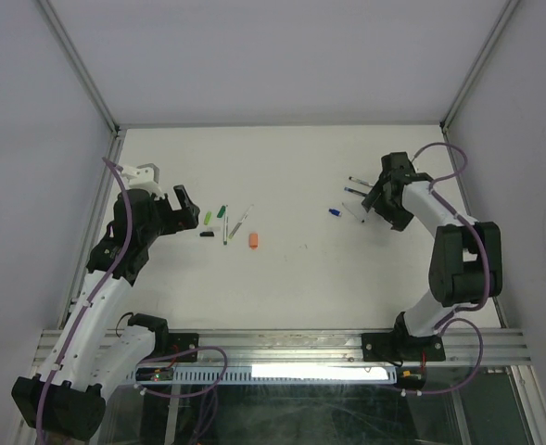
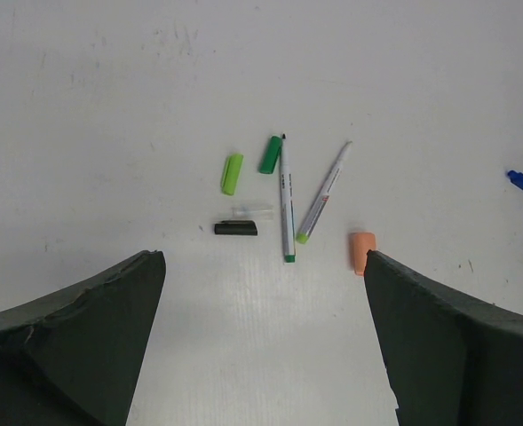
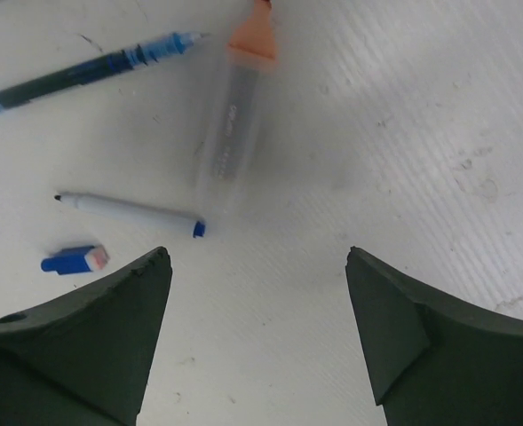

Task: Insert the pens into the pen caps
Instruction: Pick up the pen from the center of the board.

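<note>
On the left lie two white pens, one green-ended (image 2: 286,200) and one lime-ended (image 2: 323,193). Around them are pen caps: lime green (image 2: 232,173), dark green (image 2: 270,154), black (image 2: 235,228) and orange (image 2: 361,250). My left gripper (image 2: 263,262) hovers open just short of them, nothing between its fingers. On the right, my right gripper (image 3: 257,257) is open over bare table. Ahead of it lie a dark blue pen (image 3: 83,73), an orange-tipped clear marker (image 3: 239,115), a white blue-ended pen (image 3: 128,211) and a blue cap (image 3: 73,260).
A faint translucent tube (image 2: 252,209) lies between the black cap and the green-ended pen. The white table (image 1: 300,269) is boxed in by aluminium-framed walls (image 1: 87,74) at the back and sides. Both arm bases sit on the rail (image 1: 291,348) at the near edge.
</note>
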### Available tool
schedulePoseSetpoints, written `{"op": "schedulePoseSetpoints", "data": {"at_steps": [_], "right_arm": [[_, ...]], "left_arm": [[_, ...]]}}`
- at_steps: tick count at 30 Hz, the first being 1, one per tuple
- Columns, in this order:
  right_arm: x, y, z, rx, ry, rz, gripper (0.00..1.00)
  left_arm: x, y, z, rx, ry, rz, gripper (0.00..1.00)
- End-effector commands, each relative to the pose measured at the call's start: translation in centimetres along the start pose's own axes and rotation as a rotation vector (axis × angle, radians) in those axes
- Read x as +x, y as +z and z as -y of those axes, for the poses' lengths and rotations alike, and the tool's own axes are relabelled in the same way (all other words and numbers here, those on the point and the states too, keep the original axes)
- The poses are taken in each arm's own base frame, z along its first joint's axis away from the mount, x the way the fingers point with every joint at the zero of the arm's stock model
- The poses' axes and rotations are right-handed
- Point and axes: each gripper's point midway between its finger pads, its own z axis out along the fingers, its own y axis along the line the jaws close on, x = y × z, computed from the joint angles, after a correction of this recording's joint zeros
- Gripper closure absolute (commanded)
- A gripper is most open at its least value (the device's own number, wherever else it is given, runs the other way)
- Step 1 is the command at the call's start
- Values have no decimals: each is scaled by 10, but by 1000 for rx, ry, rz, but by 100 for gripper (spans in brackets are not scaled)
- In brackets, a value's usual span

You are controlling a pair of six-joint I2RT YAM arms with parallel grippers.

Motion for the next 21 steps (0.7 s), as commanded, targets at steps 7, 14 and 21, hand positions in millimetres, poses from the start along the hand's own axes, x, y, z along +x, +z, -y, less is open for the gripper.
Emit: {"op": "schedulePoseSetpoints", "data": {"at_steps": [7, 14, 21], "right_arm": [[-49, 25, -22, 73, 50, 91, 33], [-45, 41, -18, 125, 28, 69, 37], [-26, 62, -18, 120, 6, 4, 44]], "left_arm": [[-17, -1, 17, 77, 20, 66, 1], [-16, 0, 17, 78, 20, 63, 1], [-16, 0, 18, 81, 20, 61, 1]]}}
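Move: The orange pen lies under the right gripper, about 8 cm ahead, 3 cm to its right and 6 cm below. The white marker is some 6 cm ahead and 7 cm left of that gripper, the blue cap roughly 5 cm ahead and 12 cm left, and the blue pen about 12 cm ahead and 5 cm left. From the left gripper, the orange pen is about 14 cm ahead and 60 cm to the right, 19 cm lower. Send the right gripper forward some 4.5 cm towards the orange pen, easing off and then sinking about 4 cm so that the fingertips come down either side of its clear body, just short of it. Tip the fingers a few degrees more upright on the way and narrow them from nearly wide to a little over half open, without closing on the pen yet. ##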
